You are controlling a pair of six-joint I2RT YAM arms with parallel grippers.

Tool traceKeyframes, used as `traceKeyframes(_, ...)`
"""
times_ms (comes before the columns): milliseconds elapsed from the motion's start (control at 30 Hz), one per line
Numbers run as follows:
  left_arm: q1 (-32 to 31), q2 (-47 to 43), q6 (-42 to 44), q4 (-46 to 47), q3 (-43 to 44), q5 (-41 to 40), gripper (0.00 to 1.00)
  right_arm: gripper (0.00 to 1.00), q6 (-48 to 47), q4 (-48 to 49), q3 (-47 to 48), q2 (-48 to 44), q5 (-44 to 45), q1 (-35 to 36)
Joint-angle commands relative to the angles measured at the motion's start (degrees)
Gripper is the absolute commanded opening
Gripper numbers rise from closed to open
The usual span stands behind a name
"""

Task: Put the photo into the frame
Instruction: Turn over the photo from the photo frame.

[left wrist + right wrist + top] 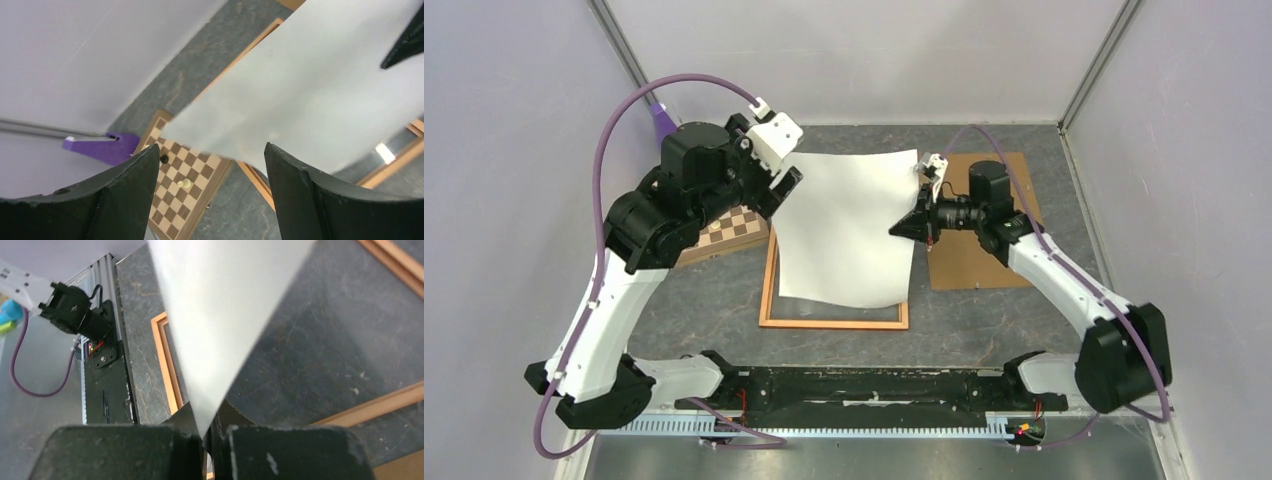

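Note:
The photo [849, 225] hangs white back up over the table, sagging at its near edge above the frame [834, 322]. My right gripper [904, 228] is shut on the photo's right edge. In the right wrist view the sheet [220, 315] narrows down into the closed jaws of that gripper [205, 432], with a frame rail [162, 365] below. My left gripper [786, 190] stands open just off the photo's far left edge and holds nothing. In the left wrist view the photo [310, 85] lies beyond the spread fingers of the left gripper [212, 149]. The printed side is hidden.
A chessboard [729, 228] lies left of the frame under the left arm, with a dark and a pale piece on it [185, 195]. A brown hardboard panel [974, 255] lies flat under the right arm. Enclosure walls stand close on the left, right and far sides.

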Motion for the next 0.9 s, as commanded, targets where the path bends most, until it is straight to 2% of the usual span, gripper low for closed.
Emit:
traceKeyframes(0,2.6,0.9,1.1,8.2,0.1,-10.1,0.84,0.00,7.4,2.1,4.4,6.3,3.2,0.0)
traceKeyframes(233,5.1,2.6,1.9,10.8,-1.5,-8.4,0.85,0.00,7.6,0.0,9.4,14.4,6.9,-1.3)
traceKeyframes(400,5.2,3.3,1.9,12.1,-4.5,-6.5,0.86,0.00,1.9,-8.7,16.0,20.4,9.2,-1.4)
traceKeyframes(867,5.4,3.6,0.5,16.4,-10.7,-3.7,0.87,0.00,-1.7,-9.9,16.2,27.2,10.5,-0.8)
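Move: The right hand holds the photo by its right edge, blank side up. The middle of the frame lies about 6 cm ahead of this hand, 11 cm to its left and some 22 cm below; the brown backing board is roughly 13 cm ahead and 22 cm to its right, at the same depth. From the open, empty left hand, the frame's middle is about 6 cm ahead, 10 cm to the right and 40 cm down. Keeping its pinch on the photo's right edge, the right hand lowers the turned-over sheet towards the frame, sweeping forward about 8 cm while sinking and then going straight down, some 11 cm down in all, as the wrist rolls and tips the fingers lower. The left hand, already free of the photo, stays wide open and moves some 6 cm forward, rising slightly before sinking about 4 cm, and turns a little counter-clockwise. ##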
